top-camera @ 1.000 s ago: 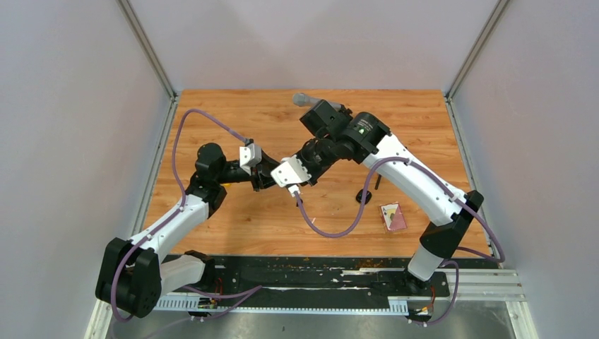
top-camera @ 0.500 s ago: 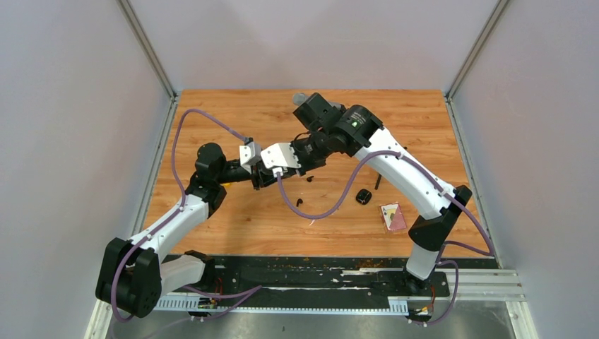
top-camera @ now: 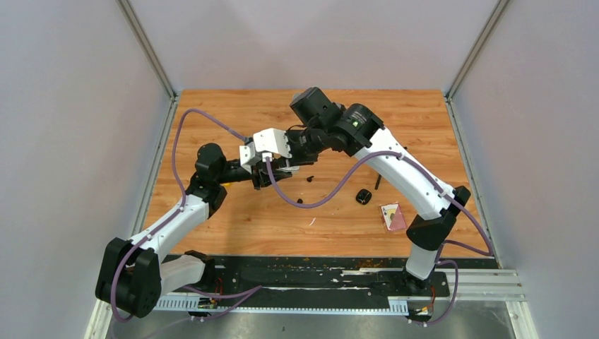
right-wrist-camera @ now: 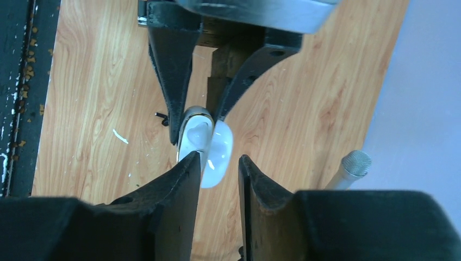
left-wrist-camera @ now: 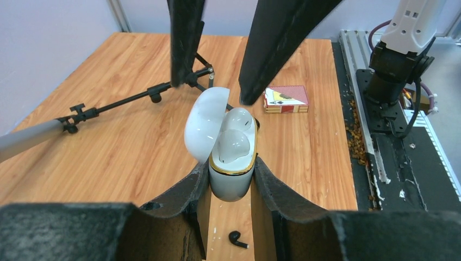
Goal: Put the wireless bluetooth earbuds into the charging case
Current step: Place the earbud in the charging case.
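My left gripper [left-wrist-camera: 231, 166] is shut on a white charging case [left-wrist-camera: 231, 184] with a gold rim, held upright above the table. Its lid [left-wrist-camera: 202, 125] is swung open, and the wells are empty. My right gripper [left-wrist-camera: 212, 89] hangs just above the case, open, with nothing between its fingers [right-wrist-camera: 185, 179]; the lid [right-wrist-camera: 218, 157] shows beyond their tips. One black earbud [left-wrist-camera: 238, 239] lies on the table below the case. Two black earbuds [top-camera: 309, 178] [top-camera: 299, 202] lie right of the grippers in the top view.
A black case [top-camera: 364, 196] and a red card deck [top-camera: 393, 216] lie on the right of the wooden table [top-camera: 233, 226]. A microphone [right-wrist-camera: 353, 163] on a thin black stand [left-wrist-camera: 136, 99] lies at the back. A thin white sliver [top-camera: 312, 222] is near the front.
My right gripper has risen a little and turned, and its fingers have parted a little. The left arm and case have stayed still.
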You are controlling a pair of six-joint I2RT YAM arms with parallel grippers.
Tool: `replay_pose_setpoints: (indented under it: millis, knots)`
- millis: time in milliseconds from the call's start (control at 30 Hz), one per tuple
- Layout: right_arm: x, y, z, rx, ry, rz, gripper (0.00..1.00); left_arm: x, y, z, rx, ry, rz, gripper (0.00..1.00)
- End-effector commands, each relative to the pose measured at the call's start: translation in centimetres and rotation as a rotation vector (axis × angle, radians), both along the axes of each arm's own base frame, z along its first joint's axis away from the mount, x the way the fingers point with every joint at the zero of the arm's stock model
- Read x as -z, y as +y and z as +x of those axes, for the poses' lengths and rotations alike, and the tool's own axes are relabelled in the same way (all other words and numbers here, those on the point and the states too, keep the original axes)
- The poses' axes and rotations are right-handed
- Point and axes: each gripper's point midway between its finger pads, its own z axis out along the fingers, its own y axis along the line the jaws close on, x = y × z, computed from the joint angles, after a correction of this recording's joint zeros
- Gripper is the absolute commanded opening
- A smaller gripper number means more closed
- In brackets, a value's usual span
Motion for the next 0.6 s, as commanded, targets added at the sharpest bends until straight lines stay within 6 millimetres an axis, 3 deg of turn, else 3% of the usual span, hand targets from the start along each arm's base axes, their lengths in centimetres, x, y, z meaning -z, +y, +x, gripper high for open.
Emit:
replay_pose_setpoints:
  millis: [0,133,267,567]
  knots:
    - [-3.6,-0.6,-0.4,0.022,-0.052,0.075,0.35,-2.2,-0.3,-0.1,0.012,-0.063,-0.034,0.0]
    - [-3.7,-1.7,-1.5,0.014,-0.04,0.104,0.37,-2.2,-0.3,0.0,0.009,-0.058,-0.037,0.0]
    - [-3.7,-1.9,-0.4,0.095,-0.022,0.137,0.39,-2.3,-0.3,0.0,0.012,-0.057,-0.037,0.0]
    - [-1.4,-3.4,1.2,0.125,0.184,0.112,0.62,-2.5,-0.3,-0.2,0.032,-0.078,-0.028,0.0]
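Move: The open white charging case, held by the left hand, lies just past the right fingertips: about 4 cm below the right hand, 2 cm left and 1 cm back. Some 22 cm beneath the right hand on the table, the near black earbud is about 2 cm back and 1 cm right, the far black earbud 5 cm ahead and 4 cm right, the black case level and 20 cm right. From the left hand the charging case sits about 2 cm right, level in depth and height. The left fingers keep their pinch on the charging case and hold it still in the air while the right hand, empty, backs off it. The right hand lifts a bit over 1 cm, slides rightward with a brief dip back, then comes forward again, ending about 4 cm right, 2 cm higher and slightly forward; its fingers spread to nearly twice their gap and the wrist turns some 10 degrees, mostly clockwise. ##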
